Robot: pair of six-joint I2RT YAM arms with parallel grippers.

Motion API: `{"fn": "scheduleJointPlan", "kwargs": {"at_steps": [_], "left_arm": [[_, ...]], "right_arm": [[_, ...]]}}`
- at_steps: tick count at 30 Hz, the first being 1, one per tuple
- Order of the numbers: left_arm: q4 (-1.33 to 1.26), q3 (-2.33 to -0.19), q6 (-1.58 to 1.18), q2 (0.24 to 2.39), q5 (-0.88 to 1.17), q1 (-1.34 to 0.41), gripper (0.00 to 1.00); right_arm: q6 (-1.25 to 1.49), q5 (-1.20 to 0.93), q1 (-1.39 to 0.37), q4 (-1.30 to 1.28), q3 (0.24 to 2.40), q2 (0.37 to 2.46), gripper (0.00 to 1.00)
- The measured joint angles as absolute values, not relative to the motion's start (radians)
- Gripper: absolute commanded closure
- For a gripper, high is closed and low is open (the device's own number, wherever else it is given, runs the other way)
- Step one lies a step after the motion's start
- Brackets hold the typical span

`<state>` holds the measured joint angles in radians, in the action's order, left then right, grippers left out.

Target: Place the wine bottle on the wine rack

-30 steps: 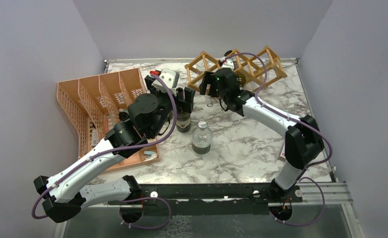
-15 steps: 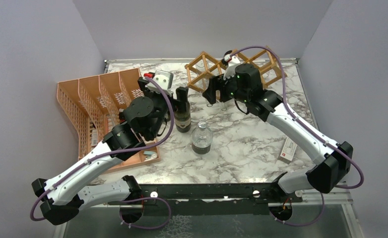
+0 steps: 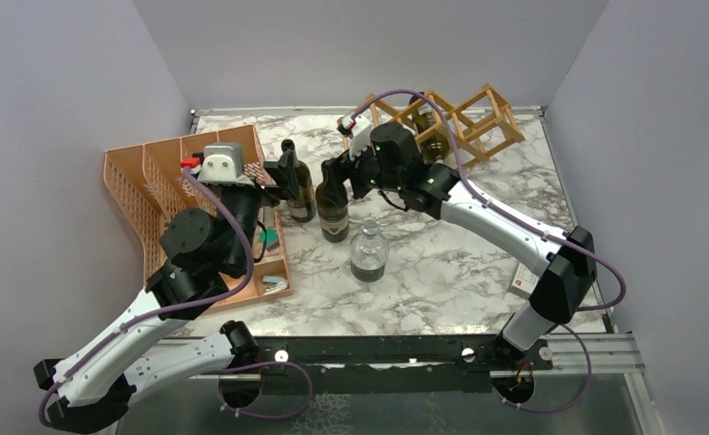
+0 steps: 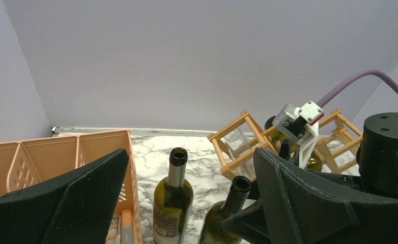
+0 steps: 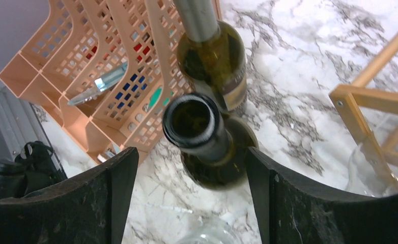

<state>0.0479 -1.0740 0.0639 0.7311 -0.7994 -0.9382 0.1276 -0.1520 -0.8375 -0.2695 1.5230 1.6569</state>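
Two green wine bottles stand upright mid-table. The one with a dark neck (image 3: 334, 210) (image 5: 207, 147) (image 4: 226, 213) rises between the fingers of my right gripper (image 3: 336, 172) (image 5: 191, 155), which is open around the neck with gaps on both sides. The one with a silver neck (image 3: 300, 194) (image 4: 173, 198) (image 5: 213, 53) stands just ahead of my open left gripper (image 3: 284, 174) (image 4: 192, 155), which holds nothing. The wooden wine rack (image 3: 464, 116) (image 4: 240, 140) (image 5: 372, 99) sits at the back right, with a green bottle (image 3: 434, 142) lying in one cell.
The orange mesh organizer (image 3: 174, 195) (image 5: 100, 66) (image 4: 44, 152) lies left of the bottles, close to my left arm. A clear bottle (image 3: 368, 253) stands nearer than the dark-necked one. A small box (image 3: 524, 275) lies at the right edge.
My left arm has drawn back to the left, away from the dark-necked bottle. My right arm has swung from the rack over to that bottle's neck, jaws narrowing slightly.
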Motion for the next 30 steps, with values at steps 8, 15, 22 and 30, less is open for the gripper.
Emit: {"fn": "scheduleJointPlan", "kwargs": {"at_steps": [8, 15, 22, 30], "left_arm": [[0.052, -1.042, 0.058, 0.716, -0.816, -0.938, 0.01], [0.056, -1.005, 0.036, 0.705, -0.821, -0.938, 0.01], [0.06, -0.897, -0.001, 0.689, -0.815, -0.938, 0.01], [0.025, -0.662, -0.028, 0.681, -0.702, -0.938, 0.01]], "right_arm": [[0.073, -0.095, -0.857, -0.183, 1.538, 1.719, 0.48], [0.004, -0.092, -0.873, -0.149, 1.537, 1.724, 0.77], [-0.008, -0.087, -0.878, -0.121, 1.514, 1.711, 0.96], [0.026, -0.043, -0.878, -0.096, 1.41, 1.603, 0.99]]}}
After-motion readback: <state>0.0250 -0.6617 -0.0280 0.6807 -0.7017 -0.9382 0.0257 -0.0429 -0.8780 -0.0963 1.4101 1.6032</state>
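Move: The wine bottle stands with its neck about 2 cm ahead and 2 cm left of the right hand, its middle some 11 cm below. A second dark bottle is roughly 7 cm farther out and 9 cm left of it; the clear bottle is 10 cm nearer and 9 cm right of it. The rack is about 24 cm ahead and 24 cm right of the right hand. From the left hand, the wine bottle lies 11 cm ahead, 11 cm right and 29 cm below. Ease the right gripper some 3 cm forward and left around the bottle neck, tipping its fingers up about 10 degrees, and pinch the neck just below the mouth; keep hold and draw it right, slightly back and up. Meanwhile lower the open left gripper about 16 cm, slowly then fast, drifting right towards the bottle while tilting down and rolling its left side up. ##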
